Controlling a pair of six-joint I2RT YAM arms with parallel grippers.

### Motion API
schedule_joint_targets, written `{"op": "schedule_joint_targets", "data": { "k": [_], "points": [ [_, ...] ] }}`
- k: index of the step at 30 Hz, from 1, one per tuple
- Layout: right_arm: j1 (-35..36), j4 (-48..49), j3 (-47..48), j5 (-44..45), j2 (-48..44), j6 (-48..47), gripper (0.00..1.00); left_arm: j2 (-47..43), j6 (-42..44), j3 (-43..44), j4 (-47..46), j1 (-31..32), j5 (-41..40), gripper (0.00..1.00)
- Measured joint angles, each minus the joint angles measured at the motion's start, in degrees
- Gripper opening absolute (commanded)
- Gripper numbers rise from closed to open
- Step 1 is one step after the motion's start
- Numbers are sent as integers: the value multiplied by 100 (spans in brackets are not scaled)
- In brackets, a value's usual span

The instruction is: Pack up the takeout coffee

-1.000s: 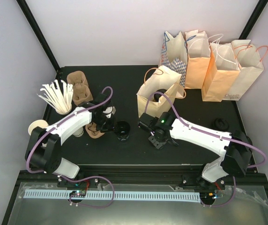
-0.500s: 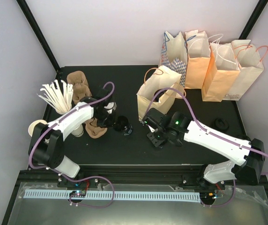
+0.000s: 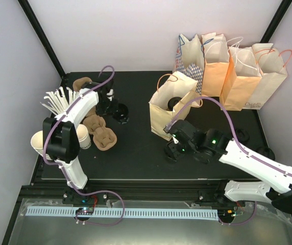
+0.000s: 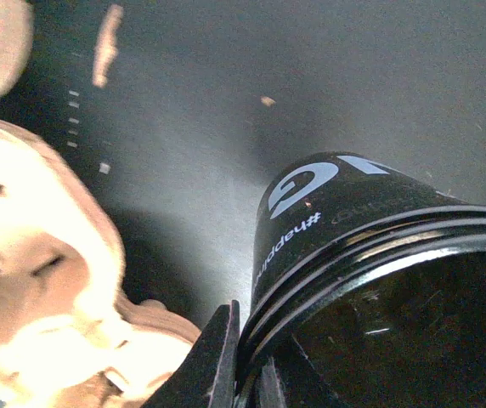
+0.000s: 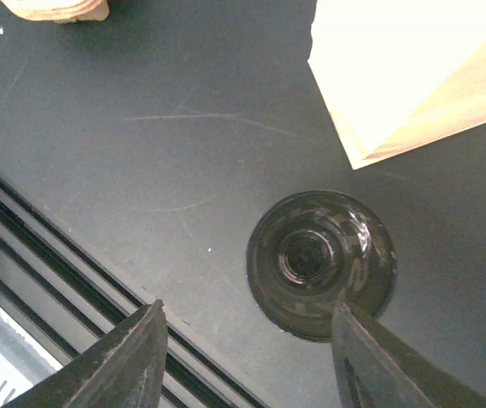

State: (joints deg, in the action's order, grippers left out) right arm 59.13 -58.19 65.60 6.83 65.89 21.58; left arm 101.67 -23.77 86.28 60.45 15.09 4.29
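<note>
The black cup shows in the top view and the left wrist view. My left gripper (image 3: pixel 114 108) is shut on the rim of the black cup (image 4: pixel 336 221) with pale lettering, one finger outside the rim and one inside. It holds that cup (image 3: pixel 120 113) at the back left, beside the cardboard carriers. My right gripper (image 5: pixel 247 310) hangs open well above the table in front of the open bag. A round black lid (image 5: pixel 321 263) lies flat below it, untouched.
An open paper bag (image 3: pixel 169 109) stands mid-table with something dark inside. Several more bags (image 3: pixel 238 71) line the back right. Cardboard carriers (image 3: pixel 104 137), cream cups (image 3: pixel 82 137) and a cup of sticks (image 3: pixel 62 104) crowd the left. Another lid (image 3: pixel 243 135) lies at the right.
The left gripper shut on the black cup's rim and swung it from mid-table to the back left. The right arm rose and its jaws spread wider.
</note>
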Motion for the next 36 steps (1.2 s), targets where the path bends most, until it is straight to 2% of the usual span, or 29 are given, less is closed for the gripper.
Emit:
{"op": "schedule_joint_targets", "data": {
  "k": [7,12,19,21,28,34,36],
  "points": [
    [-319,22,-378,245,-463,289,59,433,-2,262,153,-496,-238,4],
    [-946,9,-839,295,-612,472,61,575,-4,247,223,-533,-286,6],
    [-2415,79,-1099,-192,-957,535,62,573,-26,101,216,-533,-293,21],
    [-2540,96,-1075,-297,-968,531,62,573,-24,61,214,-533,-293,26],
    [-2699,129,-997,-452,-894,461,63,564,-28,-22,208,-533,-291,37],
    [-2872,129,-815,-531,-796,422,76,374,-22,-28,271,-533,-330,59],
    [-2933,125,-710,-549,-719,409,89,203,-39,-20,345,-533,-367,64]
  ]
}}
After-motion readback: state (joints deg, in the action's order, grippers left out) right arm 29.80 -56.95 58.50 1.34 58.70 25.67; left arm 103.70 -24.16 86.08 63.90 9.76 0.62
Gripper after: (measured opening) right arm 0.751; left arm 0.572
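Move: The black cup, hanging by its rim from the left fingers, goes to bare table about 1 cm back of that hand and roughly 8 cm below it. Next to this spot, the two-well cup carrier lies some 7 cm left and 6 cm back from the left hand, and the white cup stack about 14 cm left and 8 cm back. From the right hand, the second black cup stands about 4 cm ahead, 2 cm left and 15 cm below; the open bag is some 18 cm ahead, 2 cm left and 10 cm lower. The black cup is carried left about 4 cm and lowered about as far beside the carrier; the left fingers then open around its rim and start up by 2 cm. The second black cup is left behind: the right hand, already open and clear of it, swings about 11 cm right and 6 cm forward, dipping slightly, turns clockwise some 30 degrees and widens its fingers. ##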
